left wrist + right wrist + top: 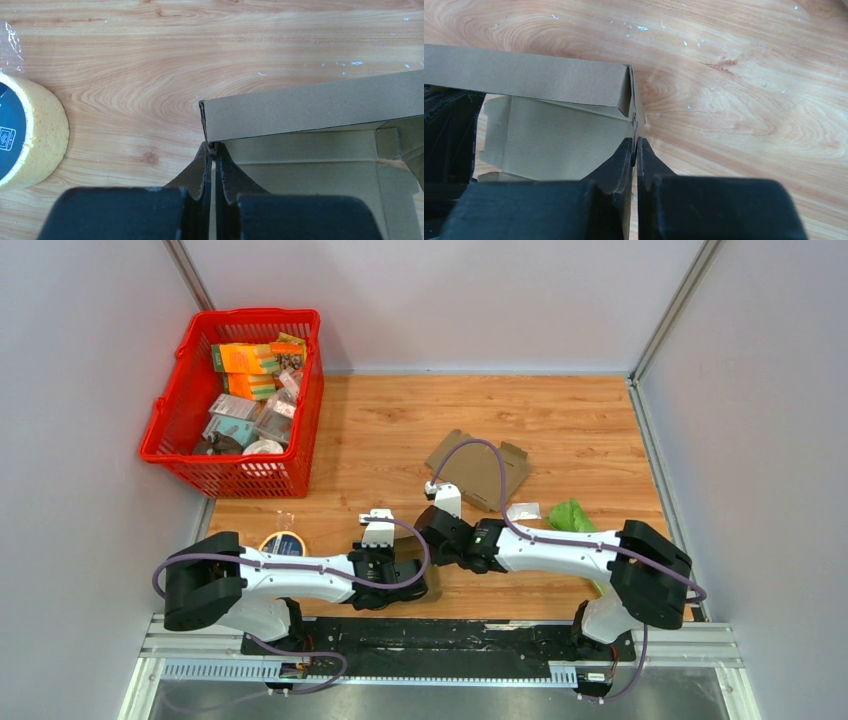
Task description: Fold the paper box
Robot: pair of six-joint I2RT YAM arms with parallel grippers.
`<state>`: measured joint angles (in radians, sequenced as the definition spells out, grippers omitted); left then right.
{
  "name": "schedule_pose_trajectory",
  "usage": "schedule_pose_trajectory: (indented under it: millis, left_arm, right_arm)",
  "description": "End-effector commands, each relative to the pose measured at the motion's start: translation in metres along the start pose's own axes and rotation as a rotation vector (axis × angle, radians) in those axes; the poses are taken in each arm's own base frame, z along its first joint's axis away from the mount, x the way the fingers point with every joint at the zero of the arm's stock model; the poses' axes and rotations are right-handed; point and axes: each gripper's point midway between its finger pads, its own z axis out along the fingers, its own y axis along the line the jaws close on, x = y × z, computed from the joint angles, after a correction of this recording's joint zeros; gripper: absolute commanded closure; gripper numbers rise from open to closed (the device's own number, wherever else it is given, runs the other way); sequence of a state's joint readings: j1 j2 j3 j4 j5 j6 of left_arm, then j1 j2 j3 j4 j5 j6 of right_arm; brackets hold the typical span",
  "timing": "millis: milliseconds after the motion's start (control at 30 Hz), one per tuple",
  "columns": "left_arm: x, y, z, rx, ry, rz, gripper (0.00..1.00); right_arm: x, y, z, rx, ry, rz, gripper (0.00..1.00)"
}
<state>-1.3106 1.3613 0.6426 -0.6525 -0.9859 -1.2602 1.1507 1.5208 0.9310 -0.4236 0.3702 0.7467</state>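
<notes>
The paper box (310, 150) is brown cardboard, partly folded, with its far wall (524, 77) standing up and its floor open to the wrist cameras. My left gripper (212, 147) is shut on the box's left side wall at the corner. In the right wrist view, my right gripper (635, 142) is shut on the thin right side wall (634, 107). In the top view both wrists meet near the table's front edge and hide most of the box.
A flat unfolded cardboard blank (478, 468) lies mid-table behind the arms. A red basket (160, 435) of packets stands at the back left. A roll of yellow tape (37, 135) lies left of the box. A green crumpled item (571, 515) and a white scrap (523, 511) lie to the right.
</notes>
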Motion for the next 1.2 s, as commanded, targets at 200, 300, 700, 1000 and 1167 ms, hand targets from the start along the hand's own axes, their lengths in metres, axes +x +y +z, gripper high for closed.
schedule_pose_trajectory:
  millis: [200, 300, 700, 1000, 1167]
  left_arm:
    - [-0.01, -0.013, -0.009, 0.047, -0.024, -0.05, 1.0]
    - [-0.011, -0.014, -0.01, 0.053, -0.027, -0.049, 1.0]
    - [-0.008, -0.014, -0.011, 0.055, -0.028, -0.037, 1.0]
    - [-0.01, -0.013, -0.011, 0.053, -0.035, -0.04, 1.0]
    - [-0.008, -0.008, -0.01, 0.049, -0.036, -0.053, 1.0]
  right_arm:
    - [-0.01, 0.054, -0.003, -0.194, 0.065, 0.254, 0.8]
    - [-0.011, 0.054, 0.001, -0.199, 0.061, 0.321, 0.84]
    - [-0.026, 0.033, 0.007, -0.201, 0.078, 0.45, 1.0]
    - [-0.008, 0.034, 0.014, -0.229, 0.108, 0.338, 0.64]
    - [0.003, 0.005, 0.0, -0.207, 0.066, 0.19, 0.42]
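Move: The right hand's shut fingers are on the box's far right corner, whose middle lies about 1 cm ahead of them, level in height. The white label lies about 6 cm ahead and 16 cm right, 6 cm down; the spare cardboard 14 cm ahead and 8 cm right, equally low. From the left hand, pinching the far left corner, that right corner lies some 13 cm right and 3 cm ahead. Right hand shifts about 3 cm left, turning some 20 degrees, then sinks, opening astride the box's right wall. ##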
